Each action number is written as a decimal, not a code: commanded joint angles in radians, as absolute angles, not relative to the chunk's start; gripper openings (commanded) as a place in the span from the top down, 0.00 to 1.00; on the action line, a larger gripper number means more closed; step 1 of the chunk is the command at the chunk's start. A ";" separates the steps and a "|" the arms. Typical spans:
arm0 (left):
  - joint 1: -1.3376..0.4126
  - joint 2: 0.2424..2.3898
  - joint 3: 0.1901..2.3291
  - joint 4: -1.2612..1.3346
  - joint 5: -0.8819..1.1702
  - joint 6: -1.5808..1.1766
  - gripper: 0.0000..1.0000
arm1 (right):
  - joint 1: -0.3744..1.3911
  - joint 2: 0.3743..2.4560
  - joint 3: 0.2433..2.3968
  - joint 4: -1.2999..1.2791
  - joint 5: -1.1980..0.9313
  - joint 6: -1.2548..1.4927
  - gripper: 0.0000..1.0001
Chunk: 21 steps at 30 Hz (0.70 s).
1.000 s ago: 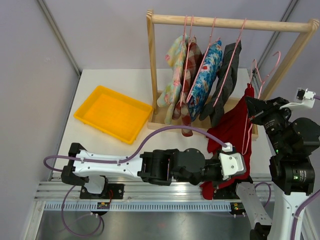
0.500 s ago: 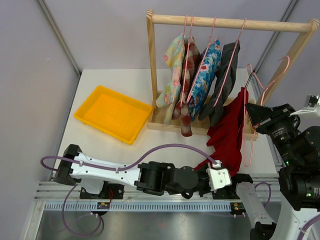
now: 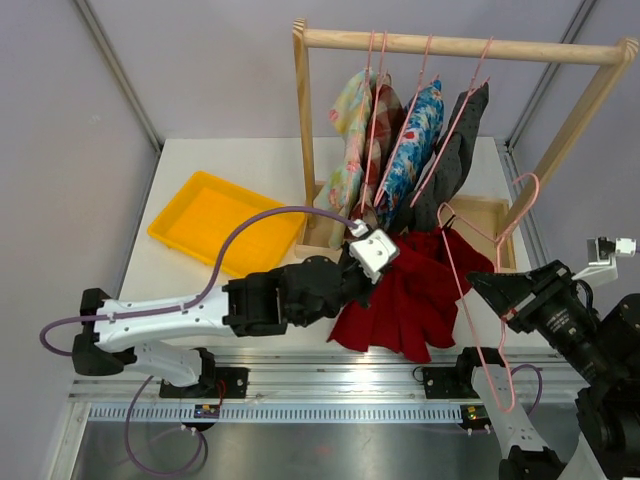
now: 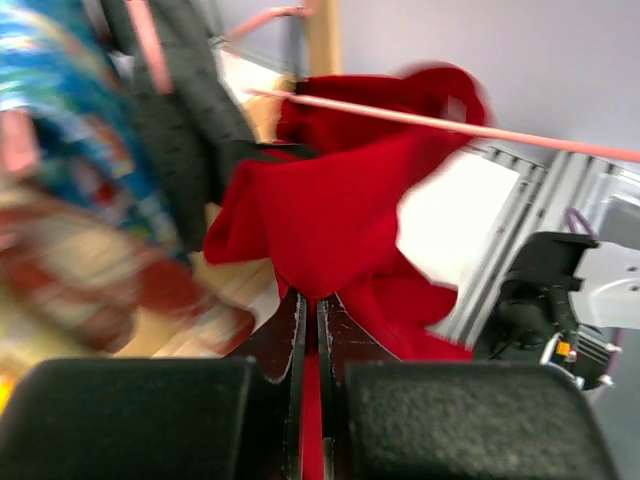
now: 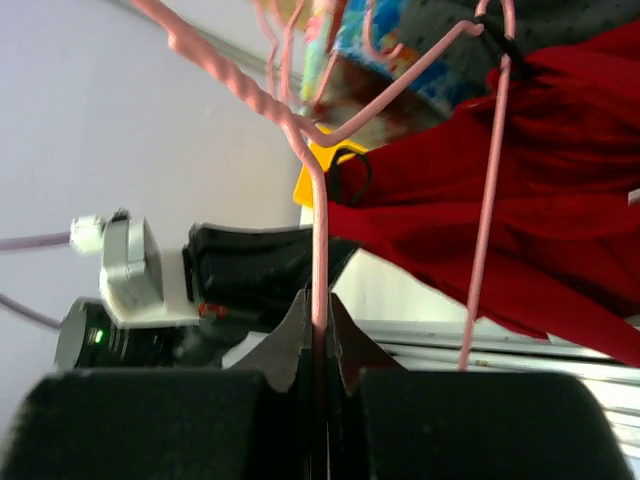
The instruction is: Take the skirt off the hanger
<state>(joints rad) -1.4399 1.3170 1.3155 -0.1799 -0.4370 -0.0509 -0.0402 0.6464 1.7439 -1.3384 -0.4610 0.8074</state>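
The red skirt (image 3: 410,300) hangs in folds in front of the rack base, its upper edge bunched by a black clip at the far corner of the pink hanger (image 3: 470,250). My left gripper (image 3: 385,262) is shut on the skirt's left edge; in the left wrist view red cloth (image 4: 340,220) runs in between the closed fingers of that gripper (image 4: 310,305). My right gripper (image 3: 482,284) is shut on the hanger's side wire, below the neck. In the right wrist view the thin pink hanger (image 5: 320,200) passes through that gripper (image 5: 320,305), with the skirt (image 5: 540,200) draped to the right.
A wooden rack (image 3: 450,45) at the back holds several garments on pink hangers, close behind the skirt. A yellow tray (image 3: 225,228) sits at the left of the table. The metal rail (image 3: 300,375) runs along the near edge.
My left gripper has pulled the skirt from the near right edge up and left toward the table's middle. The right gripper has moved toward the near side, tilting the hanger.
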 commanded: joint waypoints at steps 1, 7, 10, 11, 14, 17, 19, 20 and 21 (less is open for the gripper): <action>-1.419 1.200 1.296 -0.158 -0.526 -0.067 1.00 | -0.043 0.655 1.828 -1.641 -0.625 0.789 1.00; -1.304 1.187 1.321 -0.363 -0.676 -0.142 1.00 | -0.043 0.612 1.779 -1.638 -0.937 0.867 1.00; -1.229 1.216 1.351 -0.546 -0.870 -0.231 1.00 | -0.043 0.604 1.715 -1.638 -1.073 0.842 1.00; -1.204 1.210 1.351 -0.587 -0.905 -0.262 1.00 | -0.043 0.601 1.692 -1.637 -1.107 0.842 1.00; -1.111 1.099 1.293 -0.650 -0.940 -0.321 1.00 | -0.043 0.588 1.651 -1.640 -1.206 0.807 1.00; -1.043 0.932 1.243 -0.629 -0.953 -0.284 1.00 | -0.041 0.584 1.635 -1.640 -1.319 0.778 1.00; -0.976 0.868 1.255 -0.614 -0.982 -0.227 1.00 | -0.026 0.575 1.623 -1.640 -1.330 0.779 1.00; -0.945 0.862 1.272 -0.614 -0.986 -0.210 1.00 | -0.015 0.572 1.621 -1.640 -1.319 0.770 1.00; -0.872 0.871 1.302 -0.624 -0.965 -0.177 1.00 | -0.015 0.569 1.614 -1.640 -1.299 0.769 1.00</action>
<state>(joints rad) -0.9901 0.9092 1.2301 -0.6724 -0.8719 -0.2420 -0.0311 0.5865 1.6199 -1.3895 -1.1973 0.7994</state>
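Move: The skirt is already pinched in my left hand. The yellow tray I carry it towards lies about 22 cm ahead, 35 to the left and 33 below. The hanger's middle is some 12 cm to that hand's right, 4 nearer the base and slightly higher. The light floral garment hangs roughly 20 cm ahead and 9 left, about level in height. From my right hand, which grips the hanger, the skirt's middle lies about 4 cm ahead, 11 left and 20 lower. I sweep the held skirt some 28 cm left and 11 forward with my left hand, away from the rack towards the yellow tray, dipping slightly midway, while that wrist swings about 50 degrees counter-clockwise until the fingers point mostly forward. My right hand keeps its grip on the hanger, draws it back about 10 cm and left 7, and turns it roughly 40 degrees counter-clockwise. ##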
